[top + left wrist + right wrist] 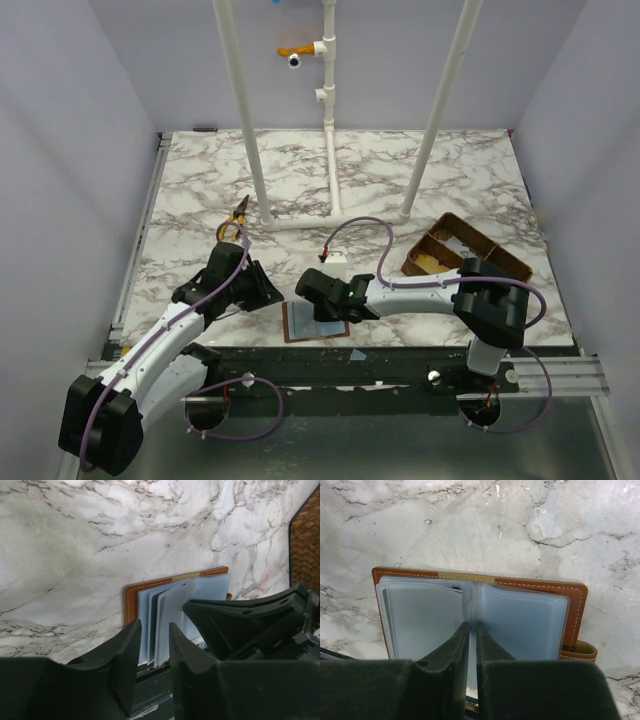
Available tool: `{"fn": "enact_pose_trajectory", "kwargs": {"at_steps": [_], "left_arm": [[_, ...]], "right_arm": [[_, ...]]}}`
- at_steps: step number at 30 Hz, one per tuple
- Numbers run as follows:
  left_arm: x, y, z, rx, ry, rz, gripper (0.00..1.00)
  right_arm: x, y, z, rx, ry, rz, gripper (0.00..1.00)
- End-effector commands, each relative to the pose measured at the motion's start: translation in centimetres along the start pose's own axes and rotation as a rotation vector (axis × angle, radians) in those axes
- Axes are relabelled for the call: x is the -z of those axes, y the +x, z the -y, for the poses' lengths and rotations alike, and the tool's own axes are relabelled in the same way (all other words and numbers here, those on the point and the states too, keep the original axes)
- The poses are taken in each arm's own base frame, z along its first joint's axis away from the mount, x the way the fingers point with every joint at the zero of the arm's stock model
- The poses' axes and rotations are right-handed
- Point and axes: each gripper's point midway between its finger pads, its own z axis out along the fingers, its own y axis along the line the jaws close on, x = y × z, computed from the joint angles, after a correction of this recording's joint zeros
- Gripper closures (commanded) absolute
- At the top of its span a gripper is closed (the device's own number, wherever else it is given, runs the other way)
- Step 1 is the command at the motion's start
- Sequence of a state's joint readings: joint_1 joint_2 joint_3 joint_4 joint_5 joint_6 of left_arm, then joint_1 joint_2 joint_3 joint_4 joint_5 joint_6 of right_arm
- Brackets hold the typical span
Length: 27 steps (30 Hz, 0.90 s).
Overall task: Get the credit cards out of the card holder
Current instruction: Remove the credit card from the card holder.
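The card holder (pixel 312 324), a brown leather wallet, lies open near the table's front edge. Its blue-grey clear pockets (pixel 525 620) fan out. My right gripper (pixel 472 625) is nearly shut on one pocket leaf that stands upright at the fold. My left gripper (pixel 154 627) hovers just left of the card holder (pixel 131 597), its jaws apart with nothing between them. The right gripper's dark body (pixel 245 625) shows over the pockets there. The credit cards are mostly hidden inside the frosted pockets; only a dark edge (pixel 157 611) shows between two leaves.
A brown woven divided basket (pixel 465 250) stands beyond the right arm, and its corner (pixel 305 540) shows in the left wrist view. A white pipe frame (pixel 330 150) rises from the table's middle. A small yellow-handled tool (pixel 237 215) lies beyond the left gripper.
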<state>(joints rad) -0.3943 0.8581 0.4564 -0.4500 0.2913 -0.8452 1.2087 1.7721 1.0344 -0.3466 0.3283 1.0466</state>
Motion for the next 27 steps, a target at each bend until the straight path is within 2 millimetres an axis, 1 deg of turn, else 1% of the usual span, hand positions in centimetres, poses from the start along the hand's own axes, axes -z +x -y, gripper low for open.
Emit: {"fn": "enact_pose_trajectory", "kwargs": {"at_steps": [1, 3, 10, 17, 20, 25, 27], "left_arm": [[-0.6, 1.0, 0.0, 0.005, 0.021, -0.040, 0.73], [-0.9, 1.4, -0.1, 0.005, 0.020, -0.053, 0.76], [-1.5, 2.3, 0.4, -0.011, 0.021, -0.088, 0.81], [-2.7, 3.9, 0.6, -0.029, 0.008, -0.139, 0.88], [-3.3, 4.4, 1.0, -0.041, 0.007, -0.162, 0.91], [-4.0, 5.1, 2.3, -0.063, 0.029, -0.186, 0.93], [-4.2, 5.4, 2.7, -0.065, 0.034, -0.200, 0.94]], "right_arm": [[-0.8, 2.6, 3.2, 0.023, 0.085, -0.062, 0.89], [-0.9, 2.8, 3.2, 0.022, 0.082, -0.068, 0.89], [-1.1, 3.0, 3.3, 0.023, 0.075, -0.076, 0.90], [-1.1, 3.1, 3.4, 0.003, 0.054, -0.087, 0.90], [-0.9, 2.9, 3.3, -0.003, 0.043, -0.083, 0.90], [-0.9, 2.9, 3.0, -0.008, 0.027, -0.085, 0.90], [-0.7, 2.6, 2.7, -0.014, 0.014, -0.077, 0.90]]}}
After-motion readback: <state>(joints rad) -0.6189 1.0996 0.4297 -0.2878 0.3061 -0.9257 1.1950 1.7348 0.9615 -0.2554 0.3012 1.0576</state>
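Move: The card in the left half of the open card holder lies about 5 cm to the left hand's right, 4 cm back and some 7 cm below. The folded-back sleeve held over it is about 7 cm right, 3 cm back and 5 cm below, while the holder's right half is some 12 cm right, 4 cm back and 7 cm below. From the right hand, the card lies 4 cm left, level and 1 cm below. Still pinching the clear sleeve near the holder's spine, the right fingers stay put and tilt only slightly. The left hand comes in over the card in the left half, about 5 cm to the right, 4 cm down and 3 cm back, sinking at first and then sweeping right; it turns some 10 degrees clockwise, tips more downward and nearly shuts its fingers. Whether its tips touch the card isn't visible. ##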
